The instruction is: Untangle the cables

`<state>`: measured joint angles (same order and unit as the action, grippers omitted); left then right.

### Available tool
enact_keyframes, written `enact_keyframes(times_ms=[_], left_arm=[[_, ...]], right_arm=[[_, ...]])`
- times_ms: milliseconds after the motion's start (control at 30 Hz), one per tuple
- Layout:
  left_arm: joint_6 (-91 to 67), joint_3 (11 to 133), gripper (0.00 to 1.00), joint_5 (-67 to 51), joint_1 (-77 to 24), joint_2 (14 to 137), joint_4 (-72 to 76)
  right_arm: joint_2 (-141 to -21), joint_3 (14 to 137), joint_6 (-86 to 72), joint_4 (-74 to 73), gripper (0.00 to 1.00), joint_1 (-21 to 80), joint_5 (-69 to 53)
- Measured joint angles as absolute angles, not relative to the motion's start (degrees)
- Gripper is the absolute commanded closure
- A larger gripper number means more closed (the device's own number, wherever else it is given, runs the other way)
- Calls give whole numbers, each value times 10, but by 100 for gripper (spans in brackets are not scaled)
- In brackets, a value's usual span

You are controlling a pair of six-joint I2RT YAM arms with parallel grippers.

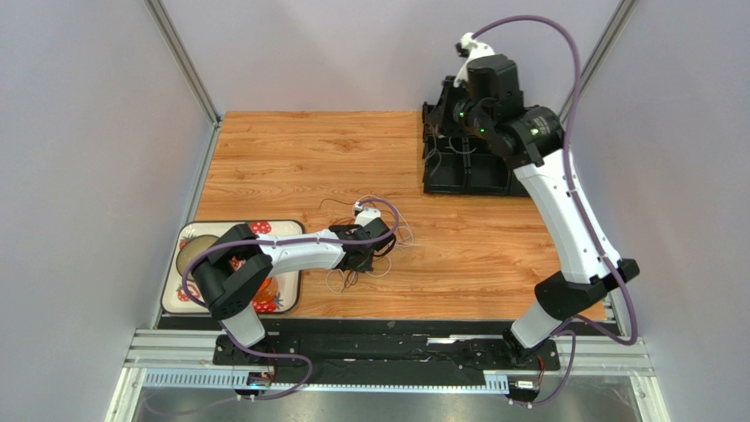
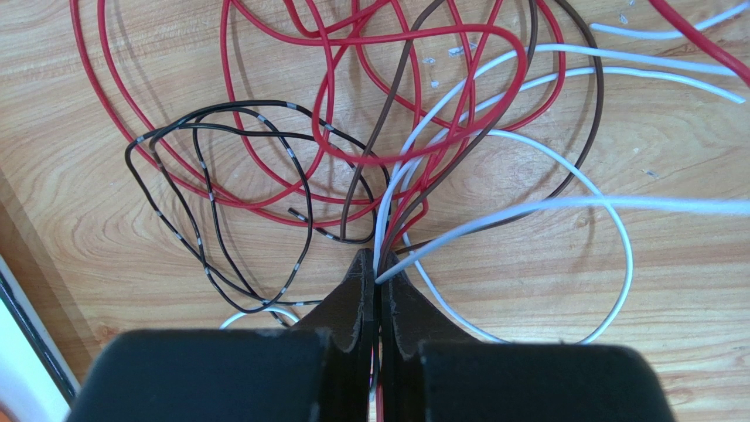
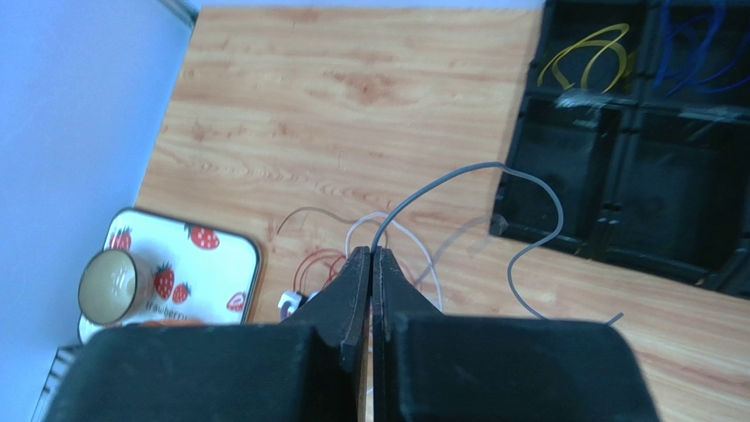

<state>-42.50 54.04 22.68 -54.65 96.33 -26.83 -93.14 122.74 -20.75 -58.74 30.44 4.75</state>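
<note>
A tangle of thin cables [image 1: 370,255] lies mid-table: red [image 2: 290,105], dark brown [image 2: 581,132], white [image 2: 616,229] and black striped [image 2: 211,202] loops. My left gripper [image 2: 378,268] is shut on several strands of this tangle, white, red and brown among them. My right gripper [image 3: 371,255] is raised near the black tray and shut on a single grey cable [image 3: 528,220] that curls free in the air. A yellow cable [image 3: 585,57] and a blue cable [image 3: 704,61] lie in separate tray compartments.
A black compartment tray [image 1: 466,163] stands at the back right. A strawberry-print tray [image 1: 282,230] with a cup [image 3: 113,286] sits at the front left. Bare wooden table [image 1: 299,158] lies behind the tangle.
</note>
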Motion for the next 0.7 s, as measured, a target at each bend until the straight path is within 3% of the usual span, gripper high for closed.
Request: enact_keyframes(times_ms=[133,267,333,367,467,567,700], left_arm=[[-425,540,100,228,-547,963,-268],[-425,540,69,229,-547,964,-267],[-425,542,62,233,-547,964,-269],[-424,542,52,234,-547,965,-269],[-422,551,37,230,-544,967,-275],[-418,561,26,215,-543,966,-291],[-411,591,25,201,-544,958,-339]], right_arm=[[-904,1238,-201,-589,100,272,56],[-882,1216,-195,-587,100,254,62],[-876,1204,-193,-586,100,249,63],[-875,1199,-192,-586,100,246,63],[-874,1182,-192,-584,100,238,62],[-872,1165,-192,-580,100,233,62],[-870,1157,-191,-580,100,230,61]])
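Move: The right hand, grey cable already pinched, hangs high; the empty front-left compartment of the black box lies about 16 cm ahead, 7 cm right and 37 cm below. From that hand, the yellow cable sits about 31 cm ahead and 8 cm right, the blue one 31 cm ahead and 18 cm right. The left fingers are shut on strands of the cable tangle, whose middle is about 4 cm straight ahead and 1 cm below; the strawberry tray is some 28 cm left, level with it. The left fingers open wide and let go of the strands they had pinned near the table, then the hand lifts about 2 cm. The right hand keeps its pinch on the grey cable and swings about 6.5 cm right towards the front-left compartment, rising a couple of centimetres before sinking back to its starting height, and turning slightly clockwise. ##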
